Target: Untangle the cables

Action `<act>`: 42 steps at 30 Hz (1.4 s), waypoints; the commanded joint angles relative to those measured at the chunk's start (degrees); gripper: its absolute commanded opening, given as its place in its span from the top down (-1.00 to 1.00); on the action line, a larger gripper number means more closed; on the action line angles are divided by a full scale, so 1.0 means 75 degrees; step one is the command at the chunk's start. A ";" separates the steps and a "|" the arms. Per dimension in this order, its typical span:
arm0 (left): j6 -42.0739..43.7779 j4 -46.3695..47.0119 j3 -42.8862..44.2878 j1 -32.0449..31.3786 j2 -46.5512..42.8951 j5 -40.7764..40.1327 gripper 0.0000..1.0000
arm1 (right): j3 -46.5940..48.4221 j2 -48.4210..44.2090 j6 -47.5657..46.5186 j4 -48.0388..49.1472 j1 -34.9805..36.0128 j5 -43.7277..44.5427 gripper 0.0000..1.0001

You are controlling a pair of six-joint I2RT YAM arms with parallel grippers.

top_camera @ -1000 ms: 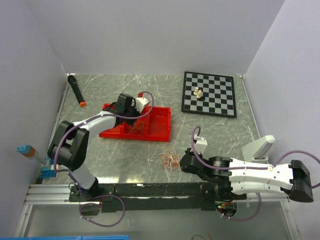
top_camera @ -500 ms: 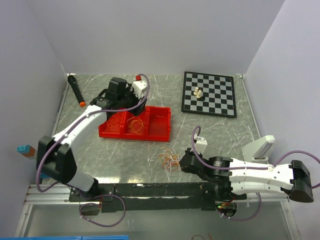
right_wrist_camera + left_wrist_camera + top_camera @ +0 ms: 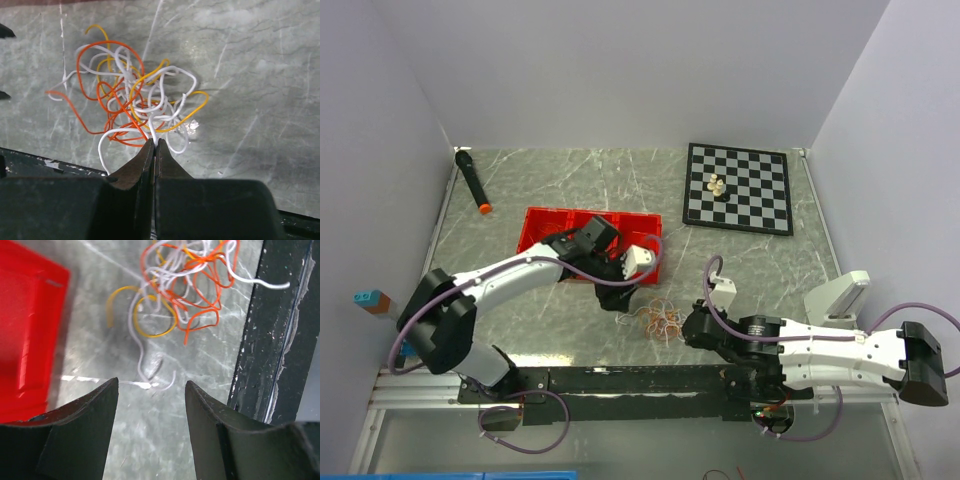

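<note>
The cables (image 3: 658, 320) lie as one loopy clump of orange, yellow and white wires on the marble table, near its front edge. My right gripper (image 3: 683, 325) is at the clump's right side. In the right wrist view it (image 3: 155, 143) is shut on a white cable (image 3: 156, 131) at the near edge of the clump (image 3: 135, 100). My left gripper (image 3: 623, 302) hovers just left of the clump. In the left wrist view it (image 3: 151, 385) is open with only bare table between its fingers, and the cables (image 3: 185, 285) lie ahead of the tips.
A red tray (image 3: 545, 222) sits behind the left arm, its corner showing in the left wrist view (image 3: 25, 330). A chessboard (image 3: 760, 205) with pale pieces (image 3: 717, 185) lies back right. A black marker (image 3: 472, 180) lies back left. A black rail (image 3: 280, 340) borders the table's front.
My left gripper opened, left the red tray and swung forward to the left side of the clump. The tray still lies flat. The right gripper has not moved.
</note>
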 commanded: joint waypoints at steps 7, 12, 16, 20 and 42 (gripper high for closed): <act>0.0298 -0.0120 0.0724 -0.0549 0.0629 0.0545 -0.21 | -0.0108 -0.0190 0.0183 0.0051 -0.0034 0.0108 1.00; 0.0287 -0.0155 0.0795 -0.0690 0.0828 0.0814 -0.22 | -0.0073 -0.0213 0.0101 0.0086 -0.0034 0.0143 1.00; 0.0322 -0.0250 0.0772 -0.0796 0.0934 0.1061 -0.24 | -0.0073 -0.0237 0.0089 0.0109 -0.0034 0.0155 1.00; 0.0473 -0.0424 0.0818 -0.0854 0.0981 0.1189 -0.25 | -0.0096 -0.0214 0.0089 0.0156 -0.0023 0.0143 1.00; 0.0369 0.0628 0.0514 -0.1136 0.1157 0.0932 -0.08 | 0.0314 0.0162 -0.0181 0.0308 -0.0057 0.0296 1.00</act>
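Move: To the right of the left hand, about 11 cm away and 4 cm nearer the base, lies the cable tangle, some 7 cm lower. The middle of the red tray is roughly 15 cm ahead of that hand and 7 cm to its left, also lower; the right gripper's tips are some 16 cm to its right and 6 cm back. From the right hand, the tangle's middle is about 5 cm left, 2 cm ahead and 3 cm below. Swinging away from the tray towards the cable tangle, the left hand goes about 5 cm right and 4 cm back in alternating stretches, turning some 15 degrees clockwise and dipping slightly at the end, fingers still parted. The right hand stays almost still, keeping its shut fingers on the white cable at the tangle's near side. ##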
